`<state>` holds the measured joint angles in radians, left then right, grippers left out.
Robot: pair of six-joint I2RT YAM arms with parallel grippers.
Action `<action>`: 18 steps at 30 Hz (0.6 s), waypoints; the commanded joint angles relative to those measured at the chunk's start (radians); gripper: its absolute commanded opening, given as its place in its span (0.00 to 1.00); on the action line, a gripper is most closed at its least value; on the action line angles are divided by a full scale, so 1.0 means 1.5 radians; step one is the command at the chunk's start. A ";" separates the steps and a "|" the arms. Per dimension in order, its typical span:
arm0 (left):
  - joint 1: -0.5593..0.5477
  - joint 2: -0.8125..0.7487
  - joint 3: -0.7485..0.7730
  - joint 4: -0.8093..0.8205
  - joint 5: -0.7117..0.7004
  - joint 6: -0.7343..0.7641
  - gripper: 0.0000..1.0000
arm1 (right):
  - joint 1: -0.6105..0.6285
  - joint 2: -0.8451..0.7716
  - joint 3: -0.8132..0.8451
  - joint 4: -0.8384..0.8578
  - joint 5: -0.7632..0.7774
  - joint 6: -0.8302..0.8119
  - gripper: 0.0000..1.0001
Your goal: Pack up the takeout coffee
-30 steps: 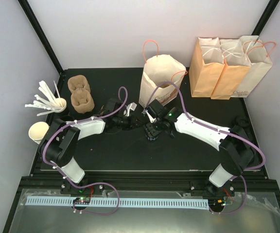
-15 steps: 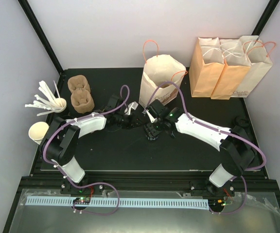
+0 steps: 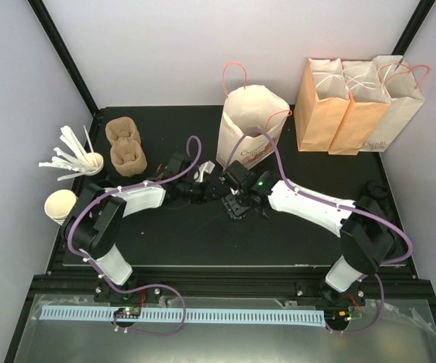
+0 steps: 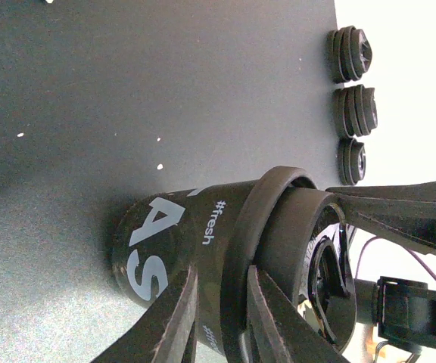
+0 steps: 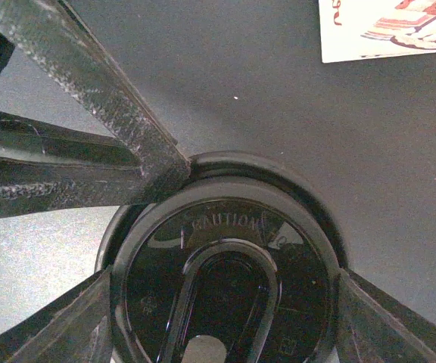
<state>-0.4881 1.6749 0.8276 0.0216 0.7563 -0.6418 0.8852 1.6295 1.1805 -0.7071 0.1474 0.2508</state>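
The takeout coffee [image 3: 235, 212], a small black cup with a black lid, stands upright on the black mat just in front of the open paper bag. My right gripper [image 3: 237, 203] hangs over it. In the right wrist view its fingers [image 5: 93, 321] press both sides of the round lid [image 5: 225, 295]. My left gripper [image 3: 222, 193] reaches in from the left. In the left wrist view its two narrow-set fingers [image 4: 275, 318] pinch the lid's rim [image 4: 241, 249], above the cup wall with white lettering [image 4: 157, 242].
An open paper bag [image 3: 252, 128] with pink handles stands right behind the cup. Three more bags [image 3: 354, 106] line the back right. Brown cup carriers [image 3: 126, 147], a cup of white cutlery [image 3: 89, 160] and white paper cups [image 3: 59, 206] sit at the left. Loose black lids [image 4: 354, 106] lie at the mat's right edge.
The right wrist has edged slightly left over the cup. The left arm has shifted a little. The cup stays where it was.
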 commanded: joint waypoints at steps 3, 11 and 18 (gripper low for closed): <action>-0.048 0.059 -0.051 -0.125 -0.085 -0.012 0.20 | 0.034 0.067 -0.050 -0.132 -0.073 0.005 0.60; -0.047 -0.026 -0.007 -0.154 -0.111 -0.006 0.32 | 0.032 0.023 -0.023 -0.119 -0.025 0.034 0.60; -0.041 -0.159 0.034 -0.195 -0.161 -0.004 0.49 | 0.022 -0.026 -0.008 -0.099 -0.026 0.032 0.60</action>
<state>-0.5415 1.5558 0.8448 -0.1501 0.5869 -0.6537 0.9100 1.6035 1.1908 -0.7589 0.1692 0.2977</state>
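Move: The left fingertips are against the lid's rim on the coffee cup. The cup's middle lies about 3 cm back, 4 cm right and 4 cm below the left hand. The right hand grips the rim, the cup's middle some 5 cm below it and 1 cm ahead and left. From the left hand, the printed paper bag stands about 14 cm ahead and 8 cm right, the cardboard cup carrier roughly 18 cm left, 2 cm ahead. Left fingertips come free of the rim, rising about 1 cm, backing off leftward and opening; right keeps its grip, easing back-upward. ##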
